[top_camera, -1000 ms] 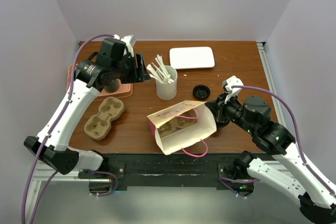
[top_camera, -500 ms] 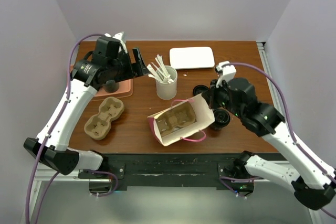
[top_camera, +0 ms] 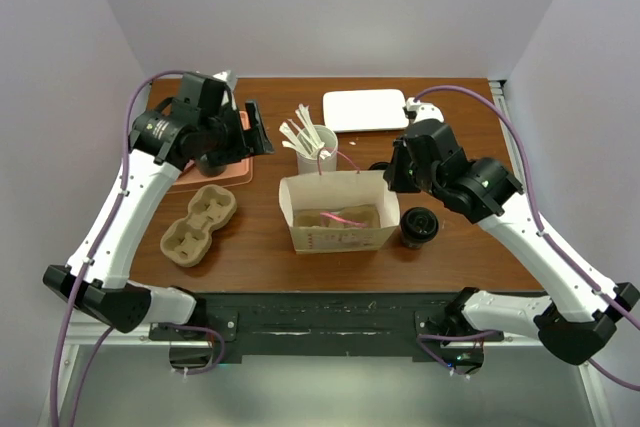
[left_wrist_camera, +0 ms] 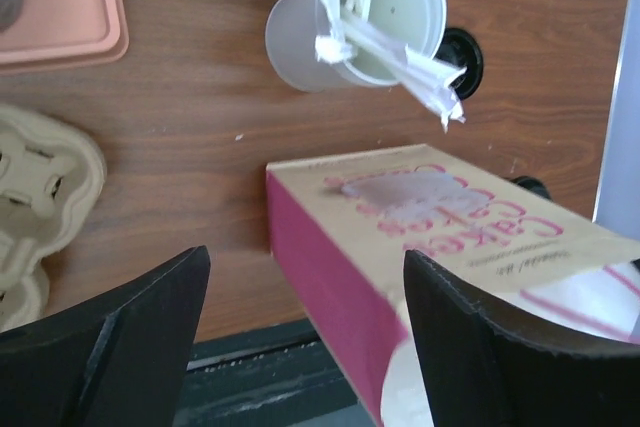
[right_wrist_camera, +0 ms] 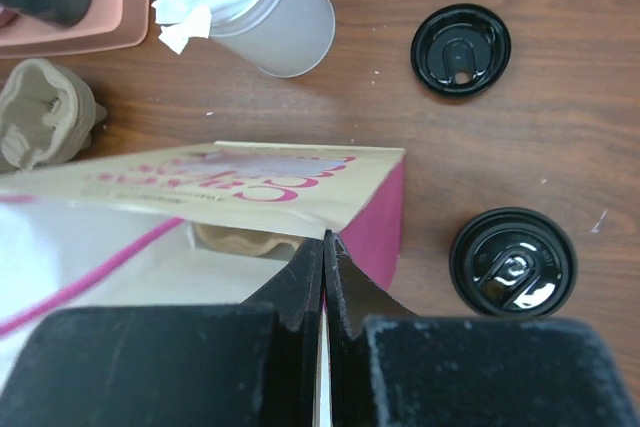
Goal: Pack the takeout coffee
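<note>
The takeout coffee point(top_camera: 420, 227), a small dark cup with a black lid point(right_wrist_camera: 513, 262), stands on the table just right of the paper bag. The tan bag with pink sides point(top_camera: 335, 215) stands upright with its mouth open, and a tan cup carrier point(right_wrist_camera: 240, 239) lies inside it. My right gripper point(right_wrist_camera: 325, 237) is shut on the bag's upper right edge point(top_camera: 392, 182). My left gripper point(left_wrist_camera: 305, 297) hangs open above the table, behind and left of the bag point(left_wrist_camera: 440, 217), with nothing between its fingers point(top_camera: 255, 135).
A white cup of stirrers point(top_camera: 318, 155) stands just behind the bag. A loose black lid point(right_wrist_camera: 461, 49) lies behind the coffee. A second cup carrier point(top_camera: 200, 222) lies at the left, a pink tray point(top_camera: 225, 169) at the back left, a white tray point(top_camera: 365, 109) at the back.
My right gripper has moved back a little, pulling the bag from lying on its side to upright. The left gripper has opened wider and drawn back a little.
</note>
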Controlling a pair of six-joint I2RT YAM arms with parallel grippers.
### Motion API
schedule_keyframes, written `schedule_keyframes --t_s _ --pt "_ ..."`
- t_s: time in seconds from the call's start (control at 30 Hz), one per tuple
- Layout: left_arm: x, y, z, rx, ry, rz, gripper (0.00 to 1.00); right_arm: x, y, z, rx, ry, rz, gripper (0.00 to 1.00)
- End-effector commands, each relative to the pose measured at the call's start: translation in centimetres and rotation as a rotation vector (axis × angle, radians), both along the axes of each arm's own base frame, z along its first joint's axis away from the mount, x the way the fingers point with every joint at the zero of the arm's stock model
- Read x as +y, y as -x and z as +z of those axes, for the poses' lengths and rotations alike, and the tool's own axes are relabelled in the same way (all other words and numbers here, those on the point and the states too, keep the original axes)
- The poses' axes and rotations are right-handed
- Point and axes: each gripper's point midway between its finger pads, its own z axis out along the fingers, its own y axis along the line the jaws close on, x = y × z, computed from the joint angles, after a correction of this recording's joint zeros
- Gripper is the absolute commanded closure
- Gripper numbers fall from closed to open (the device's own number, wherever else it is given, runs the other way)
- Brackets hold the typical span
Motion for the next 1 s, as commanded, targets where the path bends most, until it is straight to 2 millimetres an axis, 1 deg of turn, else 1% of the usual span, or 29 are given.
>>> schedule_keyframes --t_s 0.0,0.03,0.07,0.1,0.13,0.17,0.2,0.23,0.3,0.33,0.37,0.4,0.43,0.47,0.5,0.53,0.57,0.6,0.63,0.7,0.73,0.77,0.8,0.83,0.87,0.9,0.93,0.97 --pt "-1.0 3.4 1.3 -0.007 -0.039 -0.061 0.18 0.3 0.3 0.0 0.057 -0.047 -0.059 1.0" --pt "-1.6 3.8 1.3 0.003 -0.02 -0.055 0.19 0.4 0.1 0.1 0.054 -0.049 -0.058 0.99" --pt "-2.6 4.6 1.3 0.009 -0.005 -0.084 0.2 0.5 0.0 0.1 0.056 -0.049 -0.061 0.97" --pt "-3.1 5.0 1.3 0.013 0.012 -0.091 0.21 0.5 -0.1 0.2 0.05 -0.053 -0.068 0.9" --pt "-3.6 5.5 1.3 0.026 0.043 -0.093 0.23 0.4 -0.3 0.3 0.044 -0.052 -0.078 0.85" --pt "-4.1 6.1 1.3 0.032 0.052 -0.105 0.24 0.2 -0.2 0.3 0.039 -0.053 -0.085 0.82" --pt "-4.2 6.5 1.1 0.047 0.057 -0.101 0.25 0.1 -0.4 0.5 0.03 -0.055 -0.09 0.8" --pt "-3.9 6.6 0.7 0.055 0.042 -0.094 0.27 -0.1 -0.5 0.7 0.017 -0.053 -0.101 0.8" --pt "-3.7 6.9 -0.1 0.074 0.009 -0.1 0.27 -0.5 -0.6 1.1 0.001 -0.056 -0.118 0.75" --pt "-3.8 6.9 -0.2 0.08 0.006 -0.103 0.28 -0.7 -0.8 1.4 -0.013 -0.055 -0.13 0.68" --pt "-3.9 6.9 -0.4 0.081 0.005 -0.111 0.29 -0.8 -0.7 1.7 -0.024 -0.058 -0.127 0.65" --pt "-4.2 6.6 -0.7 0.08 0.004 -0.121 0.3 -0.7 -0.8 2.5 -0.045 -0.07 -0.118 0.62" --pt "-4.6 6.6 -0.9 0.085 0.012 -0.136 0.32 -0.7 -0.8 2.9 -0.059 -0.072 -0.107 0.54" --pt "-5.1 6.3 -1.1 0.08 0.018 -0.15 0.33 -0.7 -0.7 3.3 -0.075 -0.06 -0.075 0.5" --pt "-5.3 6.2 -1.8 0.095 0.011 -0.162 0.33 -0.7 -0.8 3.7 -0.087 -0.059 -0.073 0.47" --pt "-5.7 6.3 -2.1 0.106 0.021 -0.177 0.34 -0.9 -0.8 3.6 -0.08 -0.042 -0.081 0.47" --pt "-6.2 6.0 -2.1 0.094 0.034 -0.188 0.34 -1.4 -1.0 3.9 -0.087 -0.025 -0.098 0.47" --pt "-6.4 5.8 -2.5 0.098 0.033 -0.195 0.35 -1.5 -1.0 4.5 -0.096 -0.02 -0.097 0.47" --pt "-6.6 5.7 -2.5 0.091 0.042 -0.202 0.36 -1.6 -1.0 4.7 -0.102 -0.014 -0.092 0.47" --pt "-6.8 5.0 -2.6 0.076 0.033 -0.202 0.39 -1.9 -1.2 5.7 -0.135 -0.007 -0.095 0.49" --pt "-6.8 4.7 -2.6 0.069 0.023 -0.199 0.42 -2.3 -1.2 5.9 -0.141 0.005 -0.11 0.5" --pt "-6.9 4.4 -2.3 0.062 0.018 -0.201 0.43 -2.9 -1.3 6.0 -0.143 0.013 -0.138 0.49" --pt "-6.8 4.0 -2.8 0.067 -0.009 -0.208 0.44 -4.4 -1.4 5.8 -0.144 0.058 -0.197 0.47" --pt "-6.7 3.8 -3.0 0.067 -0.027 -0.209 0.48 -5.4 -1.6 5.7 -0.139 0.074 -0.233 0.47" --pt "-6.7 3.6 -2.9 0.062 -0.04 -0.213 0.5 -6.3 -1.7 5.5 -0.139 0.101 -0.247 0.48" --pt "-6.6 3.2 -3.3 0.063 -0.068 -0.219 0.53 -7.1 -1.8 4.7 -0.123 0.124 -0.265 0.53" --pt "-6.5 3.0 -3.3 0.061 -0.077 -0.221 0.6 -8.6 -2.2 4.2 -0.108 0.14 -0.315 0.53" --pt "-6.5 2.8 -2.8 0.055 -0.084 -0.226 0.65 -9.4 -2.3 3.7 -0.093 0.156 -0.326 0.52"
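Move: The left hand, open and empty, has the bag's left rim about 5 cm back, 8 cm right and 5 cm below; the straw cup is some 12 cm right and 2 cm ahead, the cup carrier 15 cm left and 9 cm back. The right hand still pinches the bag's right rim, the bag's middle 11 cm left and 5 cm back; the lidded coffee cup sits 6 cm right and 5 cm back. Right hand releases the bag, rising rightward about 5 cm; left, half-closing, swings back-right, then down to its left rim. ##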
